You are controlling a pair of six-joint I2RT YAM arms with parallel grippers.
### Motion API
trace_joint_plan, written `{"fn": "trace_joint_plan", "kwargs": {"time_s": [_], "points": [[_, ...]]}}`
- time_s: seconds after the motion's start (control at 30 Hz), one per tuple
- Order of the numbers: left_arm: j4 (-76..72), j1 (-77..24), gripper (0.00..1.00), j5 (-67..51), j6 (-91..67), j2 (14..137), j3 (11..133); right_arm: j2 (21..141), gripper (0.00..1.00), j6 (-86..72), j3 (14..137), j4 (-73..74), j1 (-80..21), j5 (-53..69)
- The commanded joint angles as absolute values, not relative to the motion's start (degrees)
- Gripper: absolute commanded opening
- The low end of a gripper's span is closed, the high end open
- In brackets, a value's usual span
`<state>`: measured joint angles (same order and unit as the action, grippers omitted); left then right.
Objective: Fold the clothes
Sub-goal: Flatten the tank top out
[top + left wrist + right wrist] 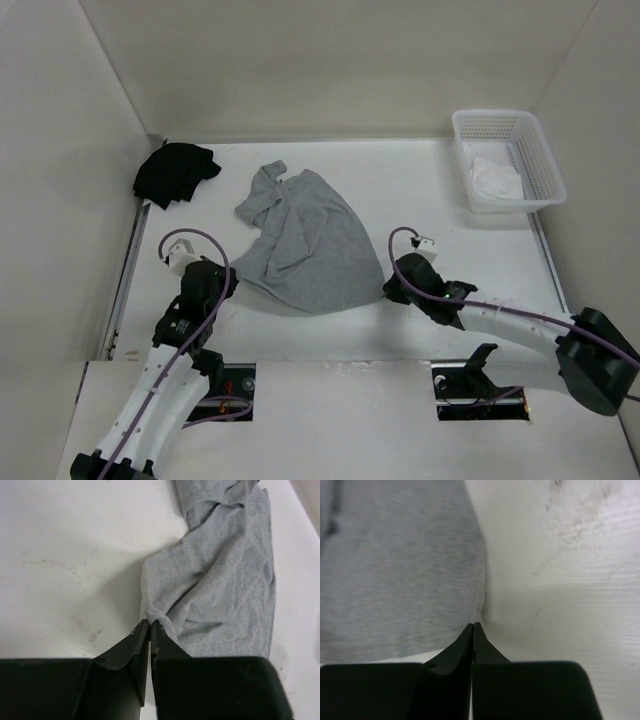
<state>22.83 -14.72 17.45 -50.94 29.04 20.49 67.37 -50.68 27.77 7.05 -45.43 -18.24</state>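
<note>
The clothes (305,240), a light heather-grey knit top, lie rumpled in the middle of the white table, with a sleeve bunched at the far left. My left gripper (231,283) is at the near left corner. In the left wrist view this gripper (150,622) is shut on a small pinch of the grey fabric (220,580). My right gripper (388,290) is at the near right corner. In the right wrist view its tips (473,625) are shut right at the side edge of the grey fabric (400,570), which draws in to them.
A black garment (175,172) lies crumpled in the far left corner by the wall. A white plastic basket (548,165) stands at the far right with a white cloth (497,180) in it. Walls enclose the table on three sides.
</note>
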Motion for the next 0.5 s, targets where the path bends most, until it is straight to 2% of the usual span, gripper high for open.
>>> {"fn": "trace_joint_plan", "kwargs": {"time_s": [0.0,0.13,0.23,0.47], "points": [[11.98,-16.29,0.02,17.14,-50.62,29.79,27.41,54.17,0.0,-45.11,33.46,4.64,-44.96,-23.72],[6.86,-19.37,0.01,18.8,-48.87,31.72,35.4,44.67,0.0,-35.45,46.37,9.48,-45.56,-30.65],[2.83,-22.79,0.01,22.22,-45.54,32.34,44.96,41.93,0.0,-27.1,58.49,10.28,-49.68,-36.19],[-0.97,-28.34,0.01,27.86,-39.03,33.74,67.2,46.3,0.0,-1.19,85.04,0.2,-67.34,-50.34]]}}
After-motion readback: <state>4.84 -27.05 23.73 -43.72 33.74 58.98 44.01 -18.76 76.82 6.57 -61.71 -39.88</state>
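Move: The grey tank top is already pinched by its two near corners. Its middle lies about 7 cm ahead, 13 cm right and 8 cm below the left hand, and about 9 cm ahead, 16 cm left and 3 cm below the right hand. Its bunched strap end is some 18 cm ahead and 7 cm right of the left hand. The black cloth is about 24 cm ahead and 15 cm left of the left hand; the white basket is roughly 29 cm ahead and 29 cm right of the right hand. The tank top is whipped up off the table by its two held corners, slowly at first and then fast: the left hand rises about 36 cm and the right nearly 50 cm, edging forward 3 cm before drawing back. Both wrists tip their fingers upward, some 50 degrees left and 60 right; the right hand also drifts outward about 5 cm, and both grips stay shut. ##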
